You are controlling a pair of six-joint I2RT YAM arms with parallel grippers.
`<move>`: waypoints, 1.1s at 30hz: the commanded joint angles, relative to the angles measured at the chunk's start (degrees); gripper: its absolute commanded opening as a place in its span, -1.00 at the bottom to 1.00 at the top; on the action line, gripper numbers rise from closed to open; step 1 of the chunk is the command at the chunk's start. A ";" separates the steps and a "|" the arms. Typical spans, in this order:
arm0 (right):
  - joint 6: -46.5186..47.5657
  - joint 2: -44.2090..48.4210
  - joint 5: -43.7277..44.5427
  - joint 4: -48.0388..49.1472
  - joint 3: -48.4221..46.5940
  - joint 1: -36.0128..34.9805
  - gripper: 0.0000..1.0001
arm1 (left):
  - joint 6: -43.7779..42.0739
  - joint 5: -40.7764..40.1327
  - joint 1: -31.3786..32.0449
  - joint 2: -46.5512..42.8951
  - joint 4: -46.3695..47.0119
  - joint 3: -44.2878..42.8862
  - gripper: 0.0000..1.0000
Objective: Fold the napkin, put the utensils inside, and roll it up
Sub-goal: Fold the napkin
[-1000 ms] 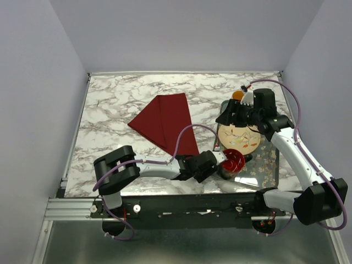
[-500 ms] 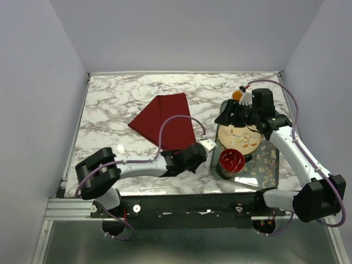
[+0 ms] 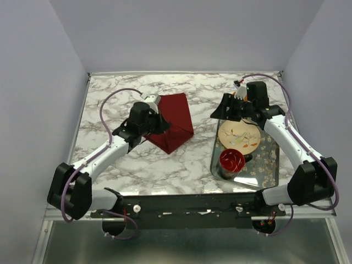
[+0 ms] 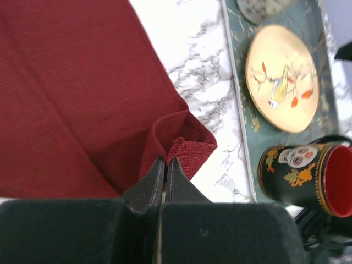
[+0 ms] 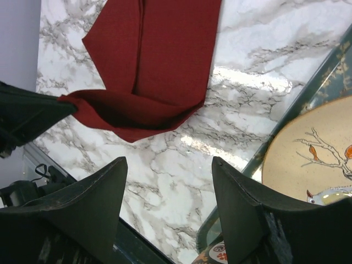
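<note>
The maroon napkin (image 3: 179, 118) lies partly folded on the marble table, left of the tray. My left gripper (image 3: 163, 125) is shut on one corner of it (image 4: 184, 148), and the pinched cloth stands up in a fold over the rest of the napkin (image 4: 66, 93). In the right wrist view that held corner (image 5: 77, 104) is drawn leftward over the napkin (image 5: 165, 49). My right gripper (image 3: 223, 113) hangs open above bare marble between napkin and tray, its jaws (image 5: 168, 165) wide apart with nothing between them. The utensils are out of view.
A dark green tray (image 3: 272, 165) at the right holds a cream bird-painted plate (image 3: 239, 137) and a black skull-print mug with a red inside (image 3: 231, 160). The plate (image 4: 283, 77) and mug (image 4: 308, 179) also show in the left wrist view.
My left arm swung from beside the mug to the napkin, shut on its corner and drew it up and back, folding the cloth. The right gripper shifted slightly back.
</note>
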State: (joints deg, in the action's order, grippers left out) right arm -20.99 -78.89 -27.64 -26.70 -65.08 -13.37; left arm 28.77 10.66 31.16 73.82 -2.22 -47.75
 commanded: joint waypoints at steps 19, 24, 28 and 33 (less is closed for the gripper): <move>-1.15 -8.73 -4.44 2.44 -6.02 -2.10 0.43 | 11.04 20.64 -33.00 8.44 5.82 1.17 -1.00; -1.24 -11.01 -4.27 2.62 -8.04 -3.68 0.43 | 11.22 19.85 -35.37 12.74 6.26 -0.50 -1.00; -1.68 -14.26 -3.83 2.70 -10.06 -6.57 0.43 | 11.57 19.58 -36.17 15.29 6.26 -2.08 -1.00; -2.38 -16.99 -3.65 2.88 -12.52 -9.74 0.43 | 10.17 18.00 -37.13 18.36 2.40 -5.07 -1.00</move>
State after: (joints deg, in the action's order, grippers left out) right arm -22.50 -93.43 -30.94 -24.73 -74.54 -20.27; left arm 40.14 29.21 -4.80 90.00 2.46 -49.63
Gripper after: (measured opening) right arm 0.714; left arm 0.014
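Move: The left hand already holds the napkin's near corner. The napkin's left corner, which it heads for, lies about 21 cm to its left, 9 cm ahead and 15 cm below. On the table, the near bend of the fold is roughly 6 cm back and 2 cm left, the right bend some 9 cm right and 5 cm ahead, and the far right corner 25 cm ahead and 5 cm right. From the right hand the right bend is about 10 cm left and 2 cm ahead, the left corner some 42 cm left and 6 cm ahead, both 18 cm below. Still pinching the napkin's corner, the left hand draws it over the lying cloth towards the left corner, about 17 cm left and 10 forward, nearly level at first, then sinking some 6 cm; it turns about 25 degrees counter-clockwise and tips further down. The right hand, open and empty, eases left towards the napkin's right bend, mostly late on, drifting slightly forward and down. ##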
